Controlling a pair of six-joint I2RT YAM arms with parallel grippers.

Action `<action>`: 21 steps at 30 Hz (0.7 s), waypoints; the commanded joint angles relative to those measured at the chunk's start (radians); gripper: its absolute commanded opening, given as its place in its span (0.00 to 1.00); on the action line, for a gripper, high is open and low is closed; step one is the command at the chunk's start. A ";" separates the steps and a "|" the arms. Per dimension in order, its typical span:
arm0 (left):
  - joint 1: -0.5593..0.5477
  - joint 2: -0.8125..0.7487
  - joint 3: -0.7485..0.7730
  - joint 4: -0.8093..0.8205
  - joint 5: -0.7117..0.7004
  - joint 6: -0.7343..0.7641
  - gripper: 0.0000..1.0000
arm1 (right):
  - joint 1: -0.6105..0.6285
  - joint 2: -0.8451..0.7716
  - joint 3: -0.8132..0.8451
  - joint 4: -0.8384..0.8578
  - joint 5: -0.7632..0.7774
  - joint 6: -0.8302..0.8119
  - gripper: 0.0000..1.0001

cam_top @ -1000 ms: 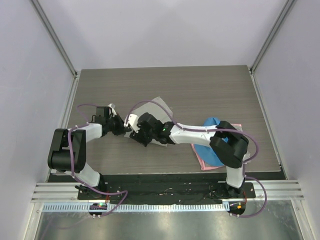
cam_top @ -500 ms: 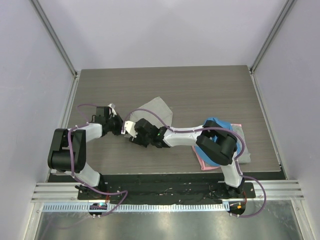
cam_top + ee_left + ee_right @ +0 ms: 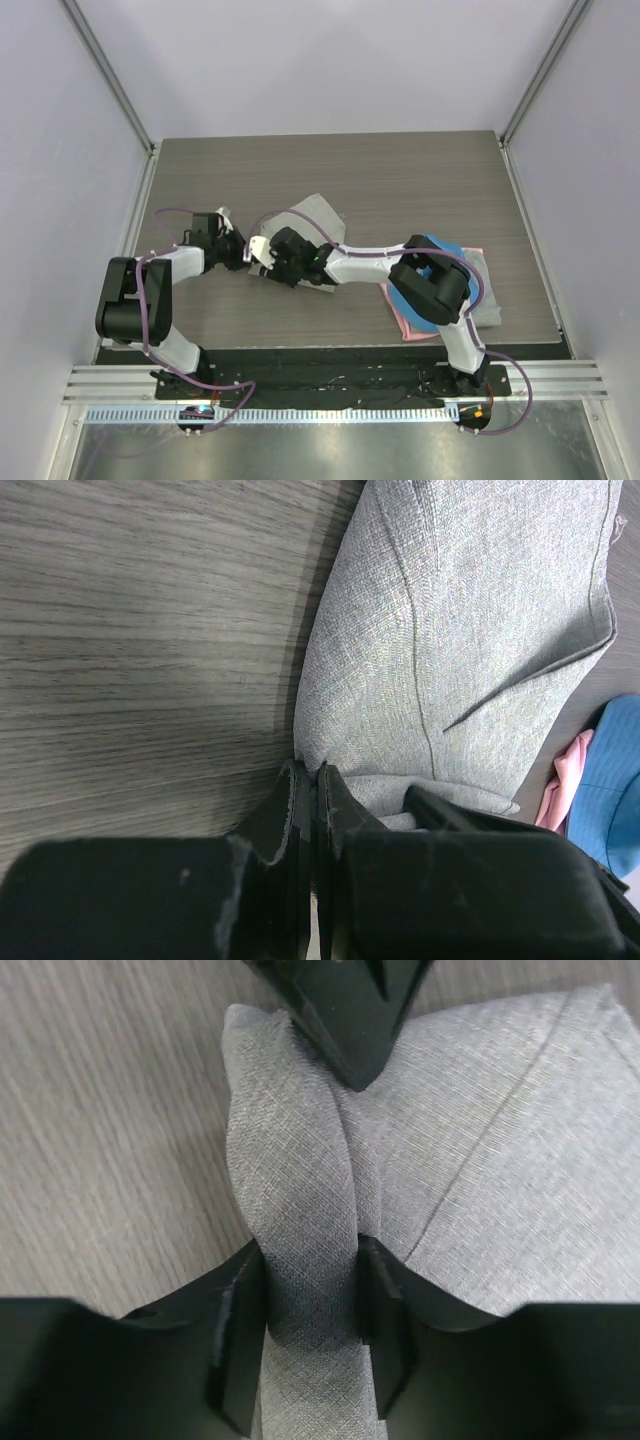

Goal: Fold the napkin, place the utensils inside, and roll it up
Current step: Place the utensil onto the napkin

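Observation:
The light grey napkin [image 3: 320, 214] lies folded at the table's middle left, its near-left edge rolled into a thick fold. My left gripper [image 3: 241, 252] is shut on the napkin's left corner, which shows in the left wrist view [image 3: 308, 768]. My right gripper [image 3: 264, 256] is closing around the rolled fold [image 3: 305, 1190] right beside it; its own view [image 3: 310, 1265] shows the jaws pressing the roll from both sides, with the left gripper's dark fingertips [image 3: 350, 1010] just ahead. The spoon is hidden.
A blue plate [image 3: 428, 246] lies on a pink cloth [image 3: 408, 322] at the near right, under the right arm; both also show at the edge of the left wrist view [image 3: 612, 780]. Bare wood table [image 3: 400, 170] surrounds the napkin.
My right gripper has come down at the napkin's edge beside the left gripper. The left arm has held still.

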 commanded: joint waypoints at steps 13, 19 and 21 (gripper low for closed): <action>0.015 -0.145 -0.016 -0.036 -0.159 -0.017 0.66 | -0.165 0.141 0.195 -0.453 -0.656 0.179 0.24; 0.015 -0.225 -0.123 0.048 -0.057 -0.035 0.66 | -0.200 0.172 0.264 -0.504 -0.794 0.216 0.23; 0.015 -0.220 -0.149 0.088 -0.025 -0.060 0.64 | -0.211 0.195 0.291 -0.515 -0.826 0.221 0.23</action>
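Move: The napkin's rolled near edge already lies between the right gripper's half-open fingers, practically at its hand point. From there, the flat part of the napkin spreads with its middle about 10 cm ahead and 8 cm to the right, 1 cm lower; the blue cloth lies some 34 cm right and 3 cm back, 2 cm below. The shut left gripper has the roll's left end at its fingertips. Close the right gripper on the rolled near edge, tip it about 40 degrees so its fingers swing from pointing forward to slightly back towards the base, and draw the roll back some 3 cm close to the table. Meanwhile open the left fingers wide to let go of the roll's left end and lift them about 2 cm, easing left, then back. ##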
